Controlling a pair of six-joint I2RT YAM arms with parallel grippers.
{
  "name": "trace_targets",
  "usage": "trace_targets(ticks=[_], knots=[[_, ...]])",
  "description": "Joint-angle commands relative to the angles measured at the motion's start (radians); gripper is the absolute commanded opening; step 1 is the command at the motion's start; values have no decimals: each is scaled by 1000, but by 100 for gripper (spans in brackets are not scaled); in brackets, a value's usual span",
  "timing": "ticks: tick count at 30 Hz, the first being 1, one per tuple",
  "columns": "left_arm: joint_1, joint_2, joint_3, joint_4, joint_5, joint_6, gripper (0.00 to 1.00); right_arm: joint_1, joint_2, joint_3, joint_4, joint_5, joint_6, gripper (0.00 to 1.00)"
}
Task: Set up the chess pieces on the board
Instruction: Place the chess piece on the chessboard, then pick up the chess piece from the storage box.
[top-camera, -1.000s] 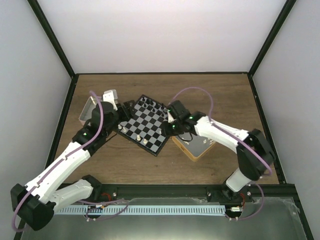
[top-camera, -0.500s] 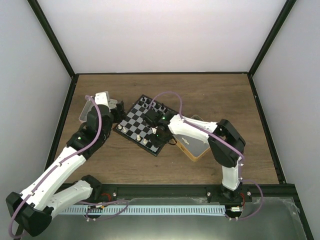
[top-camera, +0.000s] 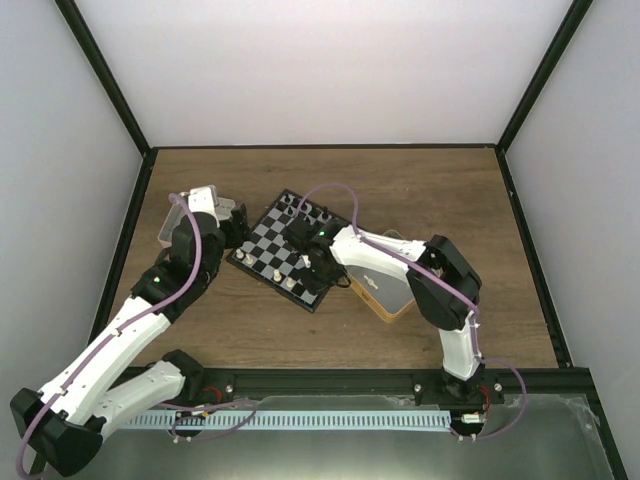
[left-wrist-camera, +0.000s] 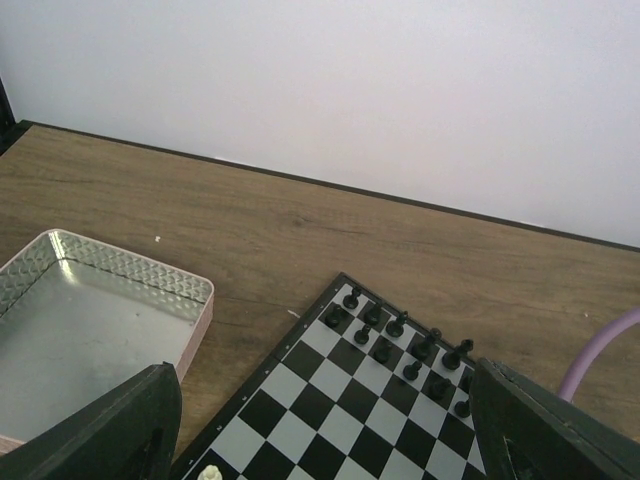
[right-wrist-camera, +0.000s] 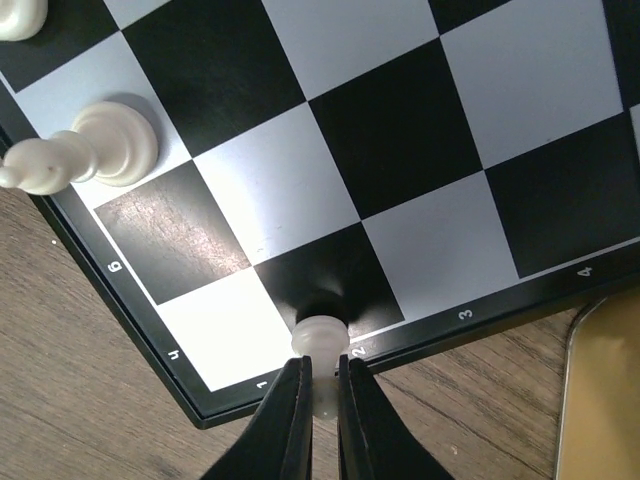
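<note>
The black-and-grey board (top-camera: 262, 243) lies tilted at mid-table. My right gripper (top-camera: 312, 268) is over its near corner. In the right wrist view the gripper (right-wrist-camera: 321, 378) is shut on a cream-white piece (right-wrist-camera: 320, 338), held upright low over a black square at the rim of the board (right-wrist-camera: 400, 150). Two more white pieces (right-wrist-camera: 90, 150) stand along that rim. My left gripper (top-camera: 236, 222) hangs open and empty over the left corner of the board (left-wrist-camera: 330, 420), with two white pieces (left-wrist-camera: 209, 473) below it. Black pieces (left-wrist-camera: 400, 340) fill the far rows.
A silver tin (top-camera: 172, 224) stands left of the board and also shows in the left wrist view (left-wrist-camera: 90, 330). A tan tin (top-camera: 392, 292) stands right of the board, its edge in the right wrist view (right-wrist-camera: 605, 400). Black frame rails border the table.
My right gripper has come down over the board's near corner, carrying the white piece. My left gripper has drawn back slightly towards the silver tin.
</note>
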Motion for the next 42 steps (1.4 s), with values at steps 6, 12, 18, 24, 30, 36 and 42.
trace_targets(ticks=[6,12,18,24,30,36,42], knots=[[5,-12,-14,9,-4,11,81,7,25,45,1,30,-18,7],[5,-8,-14,11,0,10,81,6,24,55,16,43,1,22],[5,-14,-14,16,2,10,81,7,-3,68,52,37,33,24],[5,-19,-16,19,2,9,81,-3,-52,47,87,83,93,25],[5,-25,-19,34,24,20,81,-65,-245,-90,209,163,206,32],[5,-25,-26,69,61,30,81,-226,-468,-341,317,218,329,37],[6,-5,-26,84,76,30,81,-407,-573,-531,359,258,386,38]])
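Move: The right hand holds a white chess piece upright over its place, the dark square next to the chessboard's near corner, directly below and about 2 cm down. One white piece stands about 5 cm left and 1 cm farther out, another about 8 cm left and 3 cm farther out; the middle of the tray lies some 16 cm right and 2 cm forward. From the left hand, that square is roughly 15 cm right, 6 cm back and 25 cm below. With the white piece already down at its square, the right hand stays almost in place while its fingers open and let go of the head, easing only a centimetre or so forward and left. It then climbs about 9 cm and swings right in a quickening arc towards the tray, ending some 15 cm right and 7 cm forward of its start, sinking slightly at the end as it turns about 40 degrees clockwise, tips tilting forward, fingers opening further. ##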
